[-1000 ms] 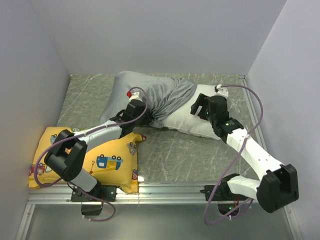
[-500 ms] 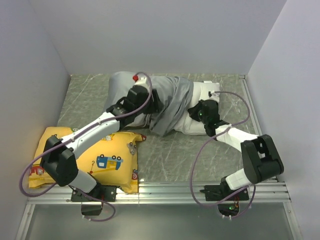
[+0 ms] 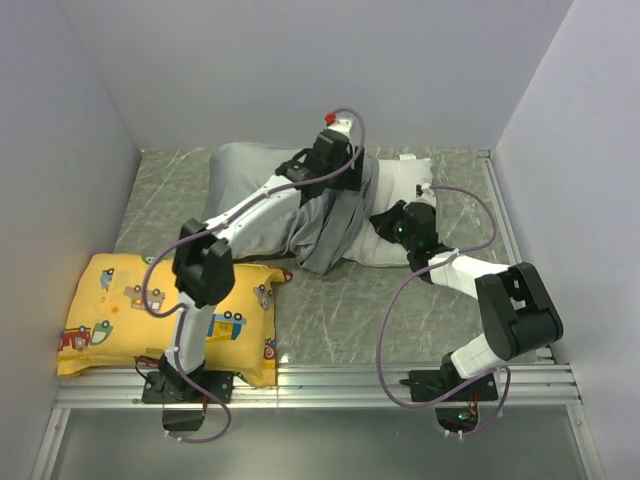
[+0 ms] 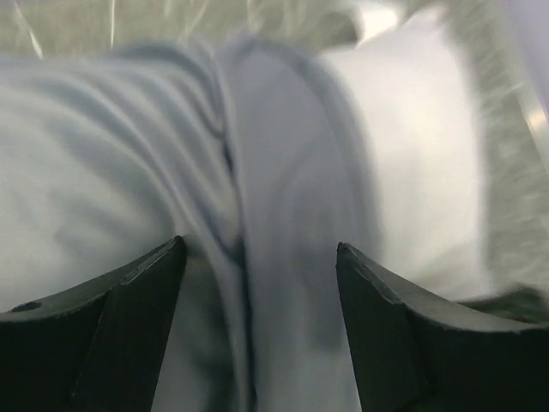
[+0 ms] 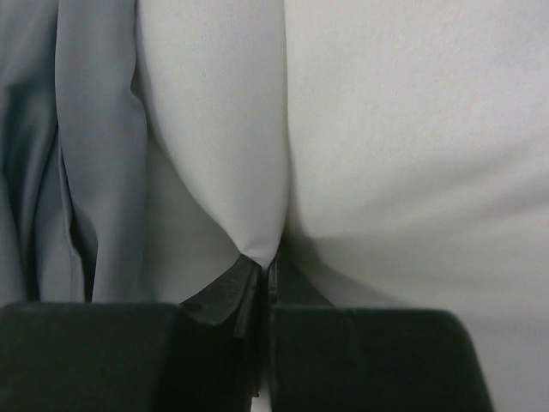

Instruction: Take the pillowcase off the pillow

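The silver-grey pillowcase (image 3: 255, 185) lies at the back of the table, its open end bunched around the middle of the white pillow (image 3: 412, 182). The pillow's right part sticks out bare. My left gripper (image 3: 345, 183) hovers open over the bunched edge. In the left wrist view its black fingers (image 4: 146, 292) straddle grey folds of the pillowcase (image 4: 283, 172) without gripping, and the pillow (image 4: 420, 154) lies beyond. My right gripper (image 3: 385, 220) is shut on a pinch of the pillow's white cloth (image 5: 257, 232), right beside the pillowcase's edge (image 5: 94, 129).
A yellow cushion (image 3: 170, 320) with a cartoon-vehicle print lies at the front left, next to the left arm's base. White walls close in the table on the left, back and right. A metal rail (image 3: 320, 385) runs along the near edge.
My left gripper has opened, let go of the pillowcase and swung up and right onto its bunched edge. My right gripper has moved in and shut on the pillow's cloth.
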Action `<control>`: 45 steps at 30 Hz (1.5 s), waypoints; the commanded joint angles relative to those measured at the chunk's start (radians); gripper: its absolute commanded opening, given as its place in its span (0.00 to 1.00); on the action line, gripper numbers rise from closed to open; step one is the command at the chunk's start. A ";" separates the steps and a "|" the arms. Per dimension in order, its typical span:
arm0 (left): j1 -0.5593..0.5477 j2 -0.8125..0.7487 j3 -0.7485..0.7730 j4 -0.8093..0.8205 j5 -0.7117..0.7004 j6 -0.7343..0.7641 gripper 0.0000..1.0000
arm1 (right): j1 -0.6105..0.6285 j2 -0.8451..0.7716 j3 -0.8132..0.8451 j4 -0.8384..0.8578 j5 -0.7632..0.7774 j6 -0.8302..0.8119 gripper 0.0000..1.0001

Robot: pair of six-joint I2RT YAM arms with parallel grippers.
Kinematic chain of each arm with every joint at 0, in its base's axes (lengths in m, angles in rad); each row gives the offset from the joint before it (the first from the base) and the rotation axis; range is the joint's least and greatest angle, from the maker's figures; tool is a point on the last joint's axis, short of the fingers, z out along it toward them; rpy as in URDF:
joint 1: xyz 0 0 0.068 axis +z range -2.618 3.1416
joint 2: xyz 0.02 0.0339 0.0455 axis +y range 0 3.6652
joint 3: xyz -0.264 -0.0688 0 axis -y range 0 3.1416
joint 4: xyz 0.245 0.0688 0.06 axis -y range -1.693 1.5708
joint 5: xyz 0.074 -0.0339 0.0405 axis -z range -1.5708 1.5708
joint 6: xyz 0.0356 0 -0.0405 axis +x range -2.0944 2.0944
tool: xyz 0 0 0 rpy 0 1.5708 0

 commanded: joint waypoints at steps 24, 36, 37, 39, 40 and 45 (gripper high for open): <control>0.507 -0.183 -0.183 0.020 0.022 -0.046 0.00 | -0.275 -0.298 -0.067 -0.399 -0.009 -0.099 0.00; 0.262 -0.285 -0.591 0.242 0.065 -0.055 0.00 | -0.005 -0.414 0.303 -0.668 0.102 -0.352 0.73; 0.258 -0.285 -0.611 0.244 0.065 -0.055 0.00 | 0.009 -0.356 0.378 -0.675 0.082 -0.379 0.77; 0.248 -0.289 -0.631 0.253 0.069 -0.058 0.00 | 0.009 -0.270 0.462 -0.708 0.060 -0.401 0.79; 0.244 -0.293 -0.649 0.257 0.069 -0.058 0.00 | 0.012 -0.163 0.564 -0.728 0.054 -0.424 0.80; 0.233 -0.279 -0.640 0.236 0.059 -0.057 0.00 | 0.017 0.251 1.006 -1.054 0.077 -0.488 0.85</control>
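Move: The pillowcase's bunched open edge lies right under the open left gripper, roughly 2 cm ahead, 1 cm left and 7 cm below. The bare middle of the pillow is about 8 cm back, 9 cm right and 14 cm below, with the right gripper some 9 cm back, 6 cm right and 12 cm below. From the right gripper, shut on the white pillow, that edge is about 8 cm farther out, 7 cm left and 5 cm higher. Lower the left gripper about 5 cm onto the bunched pillowcase, pinch it shut, then drag it about 25 cm left, swinging counter-clockwise, before easing 10 cm back to the right. Meanwhile keep the right pinch on the pillow and draw it about 7 cm right against the pull, then open, let go and lift clear, finally forward over the pillow. ##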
